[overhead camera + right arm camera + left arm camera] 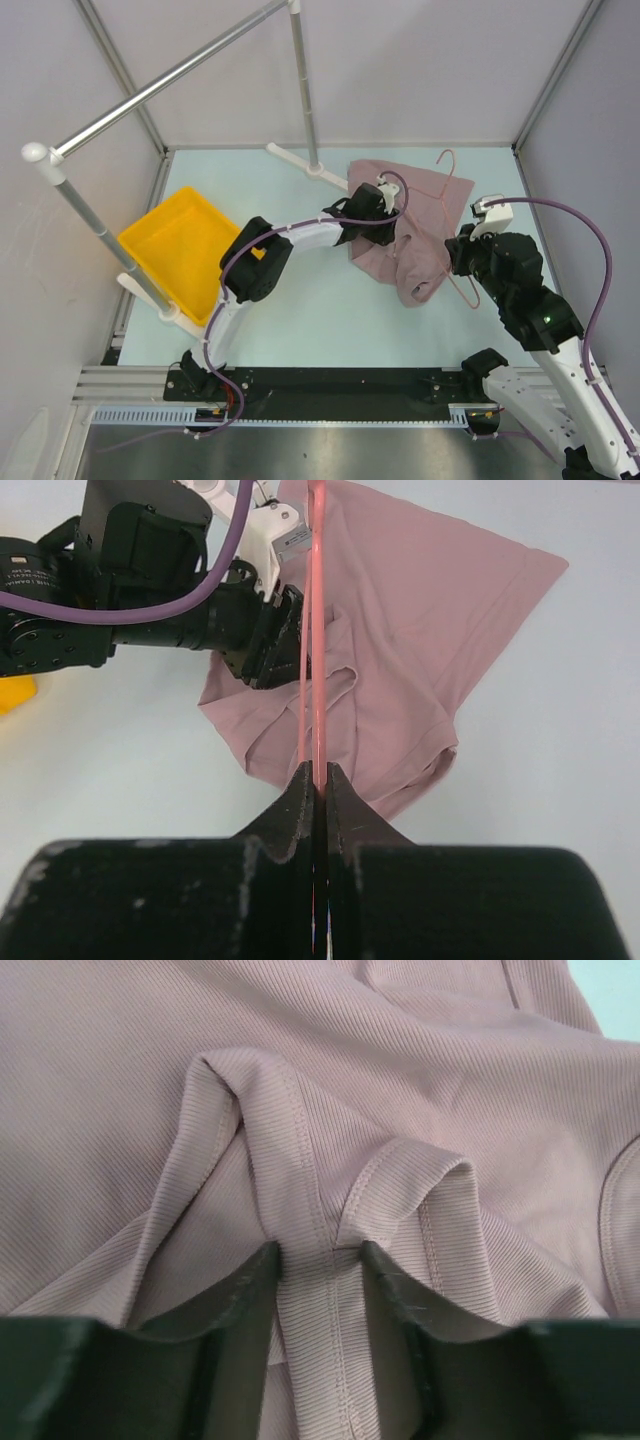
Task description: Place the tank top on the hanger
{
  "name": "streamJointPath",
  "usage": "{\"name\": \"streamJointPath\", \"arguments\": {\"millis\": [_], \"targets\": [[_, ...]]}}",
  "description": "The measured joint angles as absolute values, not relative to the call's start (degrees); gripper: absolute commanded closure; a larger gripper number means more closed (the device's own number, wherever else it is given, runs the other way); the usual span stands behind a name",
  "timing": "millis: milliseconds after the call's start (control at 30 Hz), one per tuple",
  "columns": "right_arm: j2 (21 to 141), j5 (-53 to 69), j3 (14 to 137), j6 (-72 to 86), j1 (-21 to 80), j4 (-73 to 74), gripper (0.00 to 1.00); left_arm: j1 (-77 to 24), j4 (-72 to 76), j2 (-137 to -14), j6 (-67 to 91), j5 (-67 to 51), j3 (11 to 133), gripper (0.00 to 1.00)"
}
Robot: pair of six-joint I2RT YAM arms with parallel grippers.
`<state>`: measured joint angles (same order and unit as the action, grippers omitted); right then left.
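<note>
The mauve-pink tank top [415, 215] lies crumpled on the table at the back right, spread wide in the right wrist view [420, 630]. The thin pink hanger [449, 160] is held in the air above it, hook toward the back. My right gripper [317, 770] is shut on the hanger's wire [316, 630]. My left gripper [318, 1250] is pressed down on the top's left side [385, 205]. Its jaws stand partly open on either side of a flat seamed strap [320, 1340], and fabric is puckered just beyond the fingertips.
A yellow bin [175, 250] sits at the left. A thick grey rail [170, 75] runs overhead on two posts; one post [305, 90] stands just behind and left of the tank top, its white foot [300, 162] on the table.
</note>
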<state>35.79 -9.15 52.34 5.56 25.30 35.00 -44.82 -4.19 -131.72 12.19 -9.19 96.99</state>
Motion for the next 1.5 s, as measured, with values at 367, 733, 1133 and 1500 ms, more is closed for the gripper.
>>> {"name": "streamJointPath", "arguments": {"millis": [367, 733, 1133, 1500], "targets": [[35.55, -9.23, 52.29, 5.58, 24.99, 35.73, 1.0, -44.71, -4.43, -131.76, 14.15, -10.72, 96.82, 1.0], [35.68, -12.27, 52.29, 6.46, 24.47, 35.77, 1.0, -39.09, -0.56, -117.97, 18.22, -14.28, 80.23, 1.0], [38.09, -3.44, 52.36, 6.42, 28.88, 40.12, 1.0, -31.09, 3.4, -112.57, 21.19, -18.61, 73.32, 1.0], [42.96, -2.63, 52.58, 6.42, 35.2, 42.26, 1.0, -26.48, 11.94, -109.01, 26.5, -29.32, 65.65, 1.0]]}}
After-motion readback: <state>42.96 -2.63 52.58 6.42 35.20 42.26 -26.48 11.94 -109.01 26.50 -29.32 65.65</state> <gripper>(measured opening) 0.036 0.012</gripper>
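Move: The fold of the tank top lies right between the left hand's open fingertips, about 1 cm below the hand point; the top's bunched near end is some 12 cm back and 7 cm to the right. The rack foot stands about 17 cm ahead and 17 cm left, on the table. From the right hand, still gripping the hanger, that fold is roughly 16 cm ahead, 16 cm left and 25 cm lower; the hanger's far end is about 25 cm ahead, 15 cm left and 10 cm lower. Leftward, after first shutting its fingers on the fold, the left hand draws the pinched cloth about 14 cm and lifts it some 6 cm, its right side dropping as the wrist rolls. The right hand keeps the hanger and, after a pause and a slight drift right, goes left, down and a little back, tipping down and turning counter-clockwise about 15 degrees each to swing the hanger's far end towards the lifted edge. ##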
